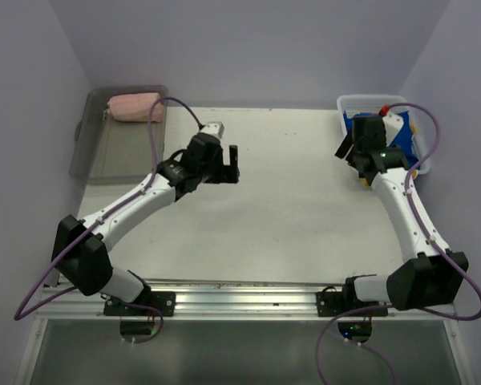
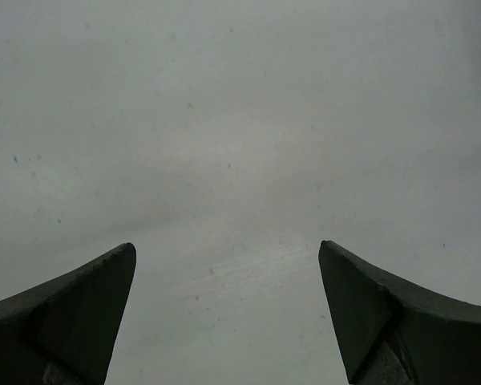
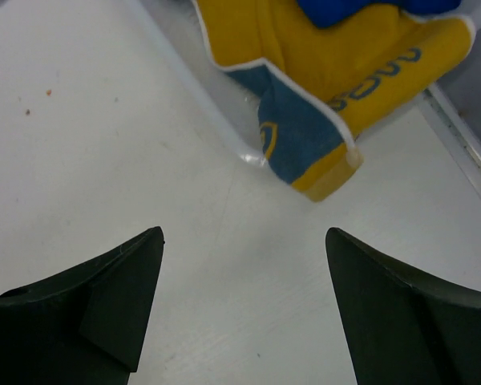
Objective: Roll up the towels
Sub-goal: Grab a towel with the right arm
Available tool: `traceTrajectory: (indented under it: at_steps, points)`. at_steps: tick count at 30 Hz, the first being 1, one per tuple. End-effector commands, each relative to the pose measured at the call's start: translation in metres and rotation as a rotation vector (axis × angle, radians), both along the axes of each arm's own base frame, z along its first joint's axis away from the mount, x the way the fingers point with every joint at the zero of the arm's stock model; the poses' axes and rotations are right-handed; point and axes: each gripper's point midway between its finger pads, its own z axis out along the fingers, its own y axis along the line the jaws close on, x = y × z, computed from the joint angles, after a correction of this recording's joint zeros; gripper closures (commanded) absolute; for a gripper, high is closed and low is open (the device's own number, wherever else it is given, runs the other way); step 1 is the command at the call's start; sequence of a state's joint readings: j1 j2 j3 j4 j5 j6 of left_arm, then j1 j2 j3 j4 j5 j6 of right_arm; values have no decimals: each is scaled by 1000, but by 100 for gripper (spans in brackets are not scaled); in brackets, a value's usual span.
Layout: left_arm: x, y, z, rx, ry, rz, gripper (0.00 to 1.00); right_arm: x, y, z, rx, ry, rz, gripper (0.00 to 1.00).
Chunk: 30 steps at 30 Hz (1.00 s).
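Note:
A rolled pink towel (image 1: 135,107) lies in a grey bin (image 1: 104,152) at the back left. Yellow and blue towels (image 1: 404,133) fill a clear basket (image 1: 359,102) at the back right. In the right wrist view one yellow and blue towel (image 3: 337,72) hangs over the basket's rim (image 3: 194,76) onto the table. My right gripper (image 1: 345,148) (image 3: 244,237) is open and empty, just in front of that hanging towel. My left gripper (image 1: 227,170) (image 2: 227,249) is open and empty over bare table, left of centre.
The white table (image 1: 289,200) lies between the arms. A metal rail (image 1: 248,293) runs along the near edge. Purple walls close in the back and sides. The purple cables (image 1: 156,120) loop above each arm.

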State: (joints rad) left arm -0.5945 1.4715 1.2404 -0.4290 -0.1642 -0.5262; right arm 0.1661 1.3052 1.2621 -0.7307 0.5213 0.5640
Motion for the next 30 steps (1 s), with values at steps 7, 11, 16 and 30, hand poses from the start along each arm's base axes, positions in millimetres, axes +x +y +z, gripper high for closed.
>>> traceTrajectory:
  at_steps: [7,11,16,30]
  points:
    - [-69,-14,-43,126,122,-107,0,97,-96,-20,107,84,-133,14]
    - [-66,-6,-42,159,92,-98,0,135,-130,-44,107,145,-187,14]
    - [-59,-9,-49,201,97,-120,0,185,-154,-56,119,115,-205,15]
    - [-55,-19,-71,242,166,-146,1,232,-167,-83,190,42,-194,73]
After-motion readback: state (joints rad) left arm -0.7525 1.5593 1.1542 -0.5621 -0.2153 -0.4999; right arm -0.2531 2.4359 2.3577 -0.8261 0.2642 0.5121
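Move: The blue towel lies in the white basket, about 22 cm ahead of my right hand, 17 cm to its right and some 13 cm below. The yellow towel shows under and in front of it, about 12 cm ahead of this hand and 16 cm to its right, a few centimetres lower. From my left hand the blue towel is some 55 cm to the right, 22 cm ahead and 10 cm below. I swing my open right hand forward and to the right, about 27 cm over the ground, over the yellow towel and, after a small rise, some 12 cm down into the basket, yawing slightly clockwise. There its fingers close well in and pinch a near fold of the blue towel. My left hand, empty and open, draws back about 7 cm and sinks 9 cm over bare table. ##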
